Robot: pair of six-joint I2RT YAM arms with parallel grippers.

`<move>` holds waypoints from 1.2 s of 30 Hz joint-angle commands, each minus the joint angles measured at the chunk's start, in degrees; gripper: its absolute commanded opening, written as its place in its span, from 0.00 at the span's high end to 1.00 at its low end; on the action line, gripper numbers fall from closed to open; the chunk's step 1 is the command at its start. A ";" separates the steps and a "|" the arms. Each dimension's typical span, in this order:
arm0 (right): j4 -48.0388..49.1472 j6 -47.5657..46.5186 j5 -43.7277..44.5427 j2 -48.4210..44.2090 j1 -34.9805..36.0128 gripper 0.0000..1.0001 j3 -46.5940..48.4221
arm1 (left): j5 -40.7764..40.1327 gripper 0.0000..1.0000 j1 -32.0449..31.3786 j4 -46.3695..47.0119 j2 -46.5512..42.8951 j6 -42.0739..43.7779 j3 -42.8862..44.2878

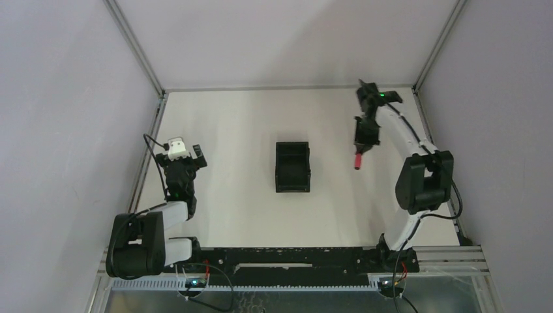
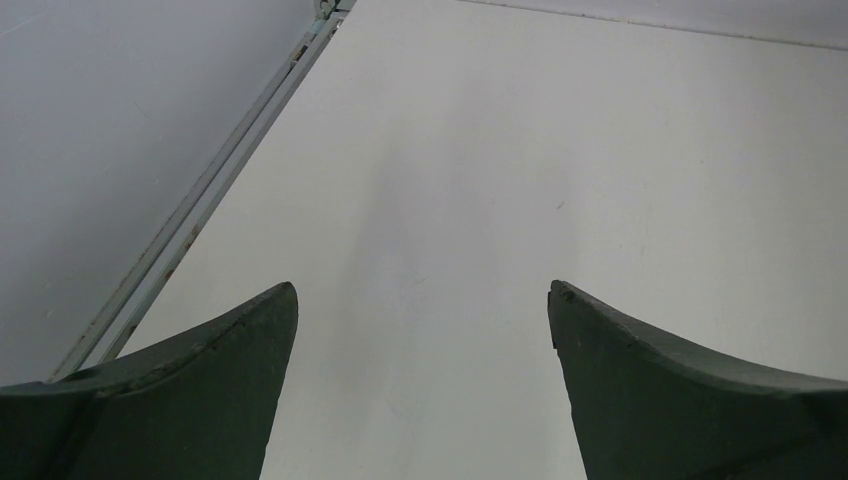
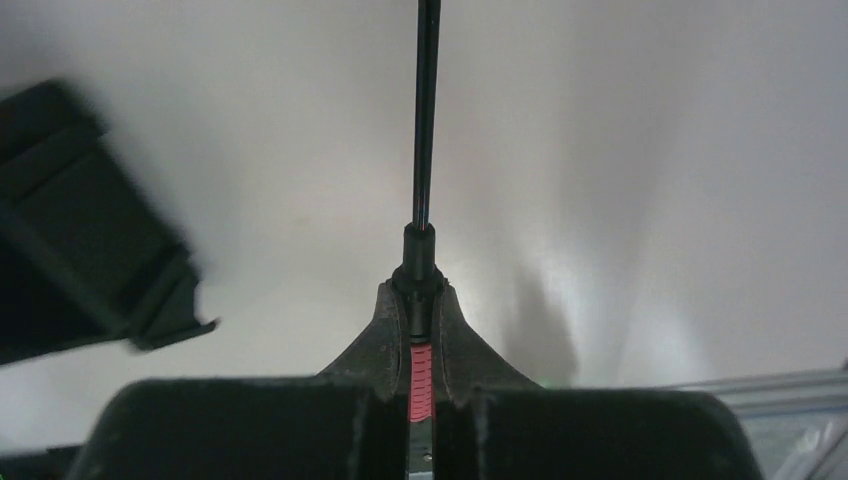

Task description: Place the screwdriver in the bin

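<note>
The screwdriver [image 1: 357, 161] is at the right of the table, its red handle end poking out below my right gripper [image 1: 360, 151], which is shut on it. In the right wrist view the ribbed red handle [image 3: 421, 380] is pinched between the shut fingers [image 3: 385, 335]. Its thin black shaft [image 3: 427, 120] runs straight ahead past the right gripper [image 3: 417, 290]. The black open-topped bin [image 1: 291, 188] stands at the table's middle, left of that gripper, and looks blurred [image 3: 90, 250] at the left edge. My left gripper [image 1: 193, 158] hangs open over bare table [image 2: 422, 295] at the left.
Metal frame rails run along the table's left edge [image 2: 215, 190] and right edge [image 1: 420, 111]. Grey walls close in the back and both sides. The arm bases sit on the black rail [image 1: 293, 257] at the near edge.
</note>
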 commanded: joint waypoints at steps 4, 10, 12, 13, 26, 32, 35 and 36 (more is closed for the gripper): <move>-1.12 5.86 -1.00 5.82 20.84 1.00 13.72 | 0.48 0.00 0.22 1.26 -0.58 -0.72 1.29; -0.06 1.85 2.71 12.41 32.35 1.00 23.75 | 0.44 0.00 0.20 1.26 -0.58 -0.67 1.32; 1.24 -0.82 4.97 13.09 34.17 1.00 23.53 | 0.45 0.00 0.22 1.26 -0.58 -0.67 1.36; 2.65 -2.23 5.50 13.12 34.83 1.00 22.60 | 0.47 0.00 0.17 1.26 -0.58 -0.67 1.31; 18.63 -8.71 4.21 13.59 36.89 1.00 5.96 | 0.48 0.00 0.22 1.26 -0.62 -0.63 1.34; 20.13 -7.59 4.71 15.88 37.06 0.74 6.03 | 0.43 0.00 0.23 1.26 -0.58 -0.67 1.29; 19.80 -6.78 4.87 16.36 37.06 0.65 6.07 | 0.48 0.00 0.22 1.26 -0.58 -0.64 1.32; 19.73 -6.53 5.16 16.20 37.11 0.63 6.11 | 0.47 0.00 0.22 1.26 -0.56 -0.67 1.31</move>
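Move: Already pinched in the closed fingers of the right hand, the screwdriver is clear of the table. The bin it is bound for stands about 25 cm to that hand's left, practically level with it front to back and some 9 cm lower; nothing stands between. From the idle left hand the bin lies roughly 35 cm to the right, 4 cm back and 8 cm down. Sweeping fast to the left by about 24 cm, the right hand carries the screwdriver in a shallow arch, up some 3 cm and then down about 9 cm over the bin, while turning about 40 degrees counter-clockwise. Its fingers keep their pinch until it is low over the bin, then open part way and let go of the handle. ##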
